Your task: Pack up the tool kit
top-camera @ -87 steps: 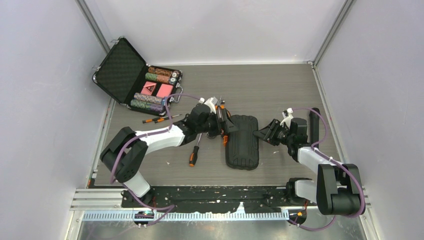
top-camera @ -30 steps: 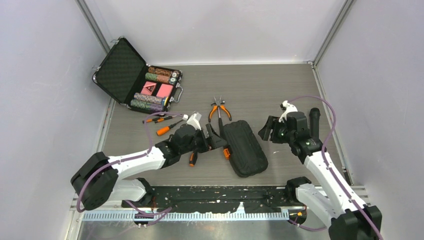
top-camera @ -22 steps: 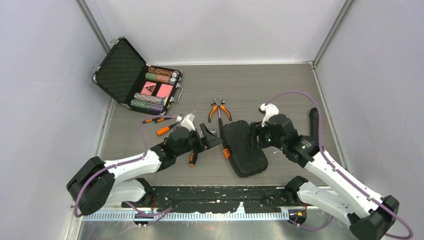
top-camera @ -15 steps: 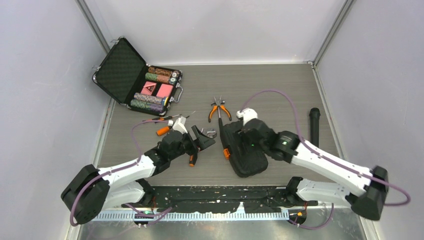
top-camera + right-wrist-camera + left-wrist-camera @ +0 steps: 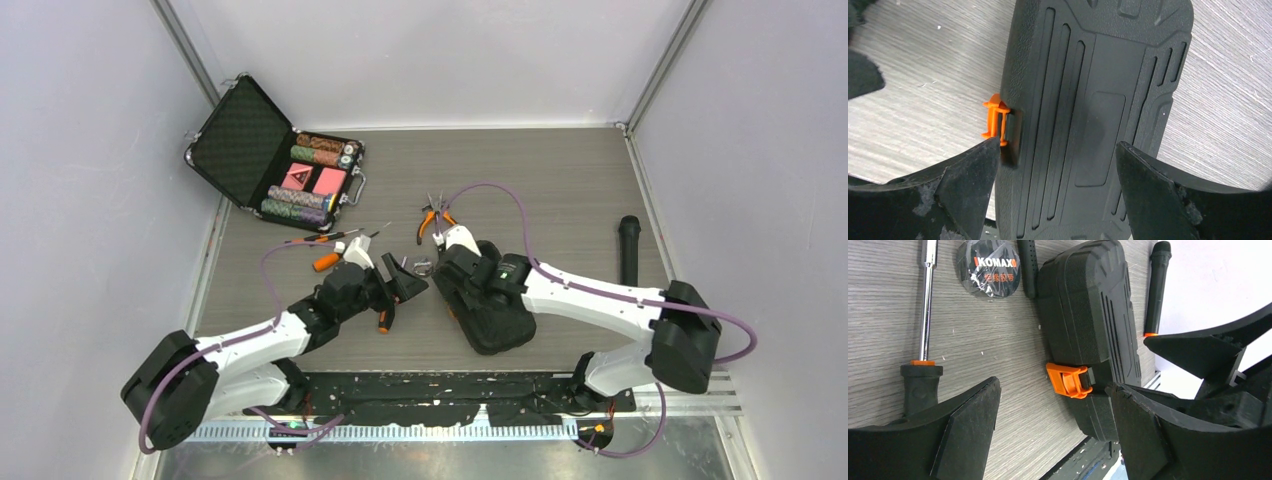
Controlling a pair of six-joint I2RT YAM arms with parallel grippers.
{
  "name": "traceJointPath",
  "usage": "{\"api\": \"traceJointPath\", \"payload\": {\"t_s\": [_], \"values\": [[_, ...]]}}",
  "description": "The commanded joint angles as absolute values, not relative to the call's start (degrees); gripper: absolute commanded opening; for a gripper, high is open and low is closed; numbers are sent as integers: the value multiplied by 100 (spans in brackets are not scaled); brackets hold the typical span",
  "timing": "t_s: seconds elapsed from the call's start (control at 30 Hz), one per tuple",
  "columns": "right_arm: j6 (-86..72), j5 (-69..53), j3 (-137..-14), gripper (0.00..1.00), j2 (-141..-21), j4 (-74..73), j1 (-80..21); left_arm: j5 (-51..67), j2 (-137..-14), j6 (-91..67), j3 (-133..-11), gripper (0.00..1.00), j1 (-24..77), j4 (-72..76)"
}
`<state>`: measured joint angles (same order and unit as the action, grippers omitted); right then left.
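Observation:
The tool kit, a black ribbed case, lies shut on the table with its orange latch facing left. My right gripper hovers over the case's far end, open. In the right wrist view its jaws stand wide, one above each long edge of the case, next to the latch. My left gripper is open just left of the case, and its jaws frame the latch with nothing between them. Orange-handled pliers and screwdrivers lie loose on the table.
An open briefcase of poker chips sits at the back left. A black cylinder lies at the right. A chrome-shafted screwdriver and a round KOMAX disc lie near the left gripper. Another screwdriver lies under the left arm.
My right arm has swung left from beside the case to above it, and its jaws have opened wider. My left gripper has drawn back slightly from the latch. The case has turned, its near end swinging to the right.

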<state>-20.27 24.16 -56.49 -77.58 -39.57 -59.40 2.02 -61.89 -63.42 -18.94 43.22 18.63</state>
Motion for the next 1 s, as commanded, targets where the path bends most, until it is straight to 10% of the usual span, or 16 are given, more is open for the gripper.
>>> {"api": "traceJointPath", "payload": {"t_s": [0.0,0.7,0.97], "values": [[-2065,2970,-5903,91,-8106,-3767,-5947,295,-6358,-6100,-2008,81,4315,2147],[-1359,2948,-5704,61,-7191,-3413,-4970,997,-6910,-5987,-2436,80,4377,2467],[-729,3053,-5801,60,-7367,-3673,-6253,299,-5022,-5414,-2270,82,3516,537]]}}
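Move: The black tool case lies under the right hand, its middle level fore-and-aft, about 1 cm right and some 7 cm below. Its orange latch is roughly 6 cm left and 4 cm back of that hand; the tape roll 13 cm left and 3 ahead, the hammer 9 left and 8 ahead. From the left hand the latch is about 10 cm right and 7 back, with the tape roll 4 right and 2 ahead. Over the tool case, the right hand first dips about 2 cm and works forward and right, some 5 cm each way, narrowing its wide-open fingers by a third. It then climbs clear of the lid, swinging back left and slightly back, its tips tilted up about 10 degrees. The empty, open left hand dips 2 cm and drifts right, then rises and returns left. ##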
